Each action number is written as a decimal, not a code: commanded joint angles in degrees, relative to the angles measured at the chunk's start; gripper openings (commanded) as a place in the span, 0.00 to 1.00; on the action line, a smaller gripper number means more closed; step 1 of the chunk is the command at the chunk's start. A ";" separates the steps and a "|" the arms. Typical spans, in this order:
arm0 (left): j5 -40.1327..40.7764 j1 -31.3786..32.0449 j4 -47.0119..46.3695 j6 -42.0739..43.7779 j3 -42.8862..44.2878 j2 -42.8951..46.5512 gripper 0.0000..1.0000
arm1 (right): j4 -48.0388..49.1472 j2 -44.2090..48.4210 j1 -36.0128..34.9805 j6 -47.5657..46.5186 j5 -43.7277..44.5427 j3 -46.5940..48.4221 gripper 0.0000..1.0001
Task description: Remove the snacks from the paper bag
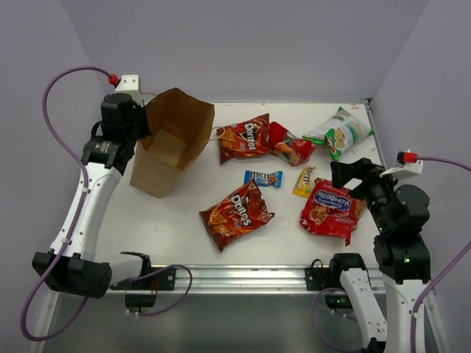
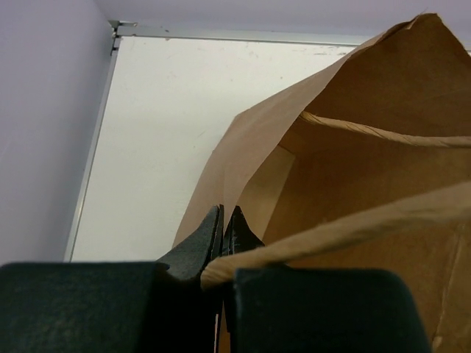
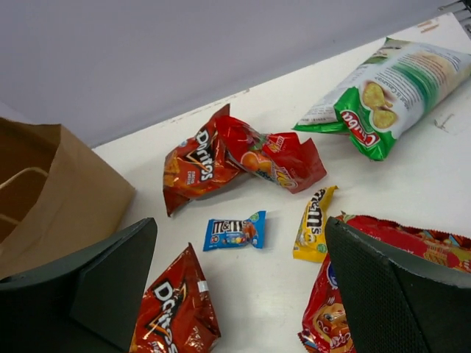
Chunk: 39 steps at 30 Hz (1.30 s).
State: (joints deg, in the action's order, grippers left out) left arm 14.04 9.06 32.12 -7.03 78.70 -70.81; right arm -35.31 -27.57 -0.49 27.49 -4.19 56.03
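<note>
The brown paper bag leans at the back left with its mouth facing right. My left gripper is shut on the bag's rim beside a twisted handle. Snacks lie on the table: two Doritos bags, a small red bag, a green-white chip bag, a blue candy packet, a yellow one and a red cookie bag. My right gripper hangs open over the cookie bag's right end, holding nothing.
The white table ends in a metal rail at the front. Pale walls close in the back and both sides. Purple cables loop beside each arm.
</note>
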 commanded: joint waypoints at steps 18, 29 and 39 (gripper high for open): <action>-16.06 -13.81 4.80 -7.65 3.04 -1.53 0.18 | 2.88 0.59 -1.27 -5.25 -9.61 -1.80 0.99; -15.36 -13.98 6.99 -5.37 4.10 1.11 0.87 | 2.53 0.50 -1.35 -5.69 -10.67 -1.89 0.99; -15.71 -13.89 9.10 -3.26 2.96 5.32 1.00 | 0.42 -0.99 -1.35 -5.86 -10.05 3.02 0.99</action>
State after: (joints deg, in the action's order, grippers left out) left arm -0.86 -4.49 40.56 -12.21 80.51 -68.42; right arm -35.33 -27.77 -1.61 22.83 -13.13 55.44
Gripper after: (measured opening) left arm 0.994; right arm 0.989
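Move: The left hand already pinches the left rim of the upright, right-leaning paper bag, whose middle is about 5 cm to the right, 2 cm ahead and 14 cm below. On the table, some 30 cm down, the far Doritos lies 23 cm right and 5 cm ahead, the near Doritos 20 cm right and 17 cm back, and the blue M&M's 28 cm right and 7 cm back. From the right hand the bag's middle is roughly 43 cm left, 17 cm ahead and 16 cm below. Still pinching the rim, the left hand carries the bag's top about 4 cm to the left, rolling some 10 degrees left side down and sinking nearly 2 cm. It then opens wide and lets go, backing off about 2.5 cm and rising 2 cm. The right hand, empty and open, drifts 3 cm left, turning about 10 degrees counter-clockwise. ##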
